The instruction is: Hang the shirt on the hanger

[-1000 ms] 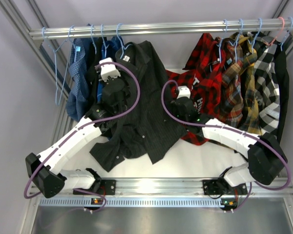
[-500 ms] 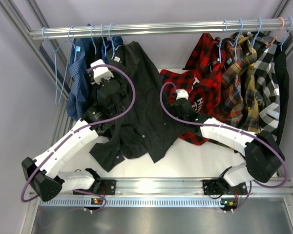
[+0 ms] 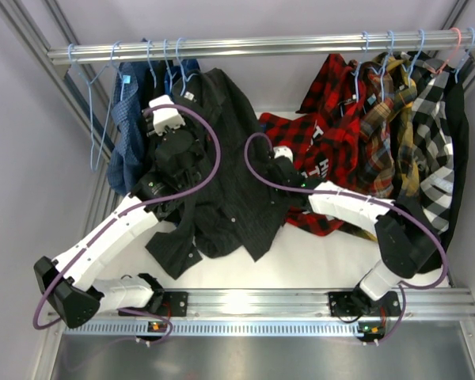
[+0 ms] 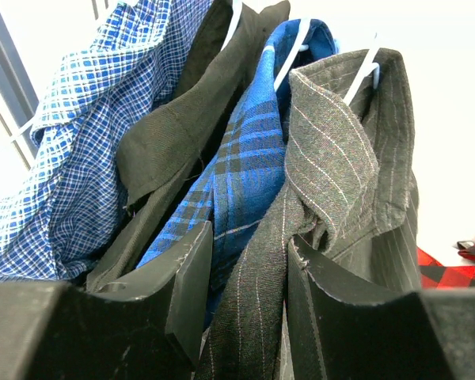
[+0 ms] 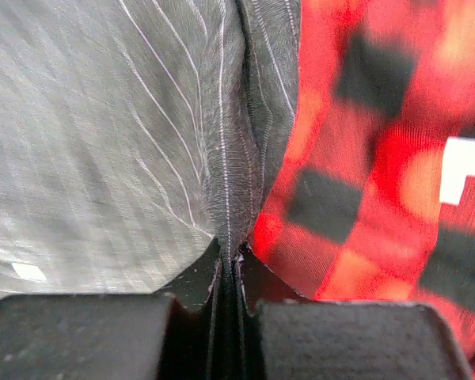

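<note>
The dark pinstriped shirt hangs by its collar from the light-blue hanger, whose hook is on the rail. Its lower part lies crumpled on the white table. My left gripper is just below the collar, its jaws partly apart and shut on a band of the shirt's front edge. At the shirt's right edge my right gripper is shut tight on a thin fold of pinstriped cloth, right beside the red plaid shirt.
Blue checked shirts hang close on the left of the dark shirt. An empty wire hanger hangs at the rail's left end. The red plaid shirt and several other plaid shirts crowd the right side.
The right gripper moved left to the shirt's right edge and shut on a fold of it. The left gripper, holding the shirt, shifted left with the collar and hanger, then stayed still.
</note>
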You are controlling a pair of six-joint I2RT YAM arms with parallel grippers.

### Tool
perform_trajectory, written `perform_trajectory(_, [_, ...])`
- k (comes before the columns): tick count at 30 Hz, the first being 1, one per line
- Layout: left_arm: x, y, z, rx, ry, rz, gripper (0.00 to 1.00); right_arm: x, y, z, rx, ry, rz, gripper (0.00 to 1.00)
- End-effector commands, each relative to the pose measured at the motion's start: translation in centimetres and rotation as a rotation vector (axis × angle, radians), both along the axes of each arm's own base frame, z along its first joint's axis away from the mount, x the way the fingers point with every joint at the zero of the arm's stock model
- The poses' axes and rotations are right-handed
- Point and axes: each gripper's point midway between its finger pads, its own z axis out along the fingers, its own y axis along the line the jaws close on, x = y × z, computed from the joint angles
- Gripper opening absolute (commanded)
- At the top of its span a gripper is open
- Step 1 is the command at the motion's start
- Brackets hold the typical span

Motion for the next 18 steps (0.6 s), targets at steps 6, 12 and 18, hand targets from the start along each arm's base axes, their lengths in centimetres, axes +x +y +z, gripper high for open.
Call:
perform_trajectory(6, [-0.8, 1.4, 1.0, 0.002, -0.019, 0.027, 0.00, 9.1, 6.7, 14.4, 0.126, -0.374, 0.044, 0.00])
perform_trajectory(12, [-0.7, 1.9, 1.3, -0.012, -0.030, 0.024, 0.00, 16.7, 6.5, 13.2, 0.073, -0.417, -0.012, 0.00])
perform_trajectory(18, [-0.2, 1.5, 1.3, -0.021, -0.030, 0.016, 0.00, 20.4, 3.1, 12.1, 0.079, -0.378, -0.067, 0.03])
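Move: The shirt's edge is already pinched in the right hand; the gap it is taken to, between the hanging shirt and the red plaid shirt, lies about 20 cm ahead, 3 cm left and 5 cm higher. From that hand the shirt's collar is some 12 cm ahead, 20 cm left and 32 cm above, and the red plaid shirt 2 cm ahead, 15 cm right and 3 cm above. From the left hand the gap is roughly 14 cm ahead, 30 cm right and 25 cm below. The shirt's loose edge is swung fast towards the gap by the right hand, fingers staying shut on it: about 18 cm forward in all, rising some 14 cm and drifting left, then dropping about 6 cm and swinging back a little to the right while still going forward. The wrist tips up some 20 degrees. The left hand keeps its hold on the shirt near the shoulder. ##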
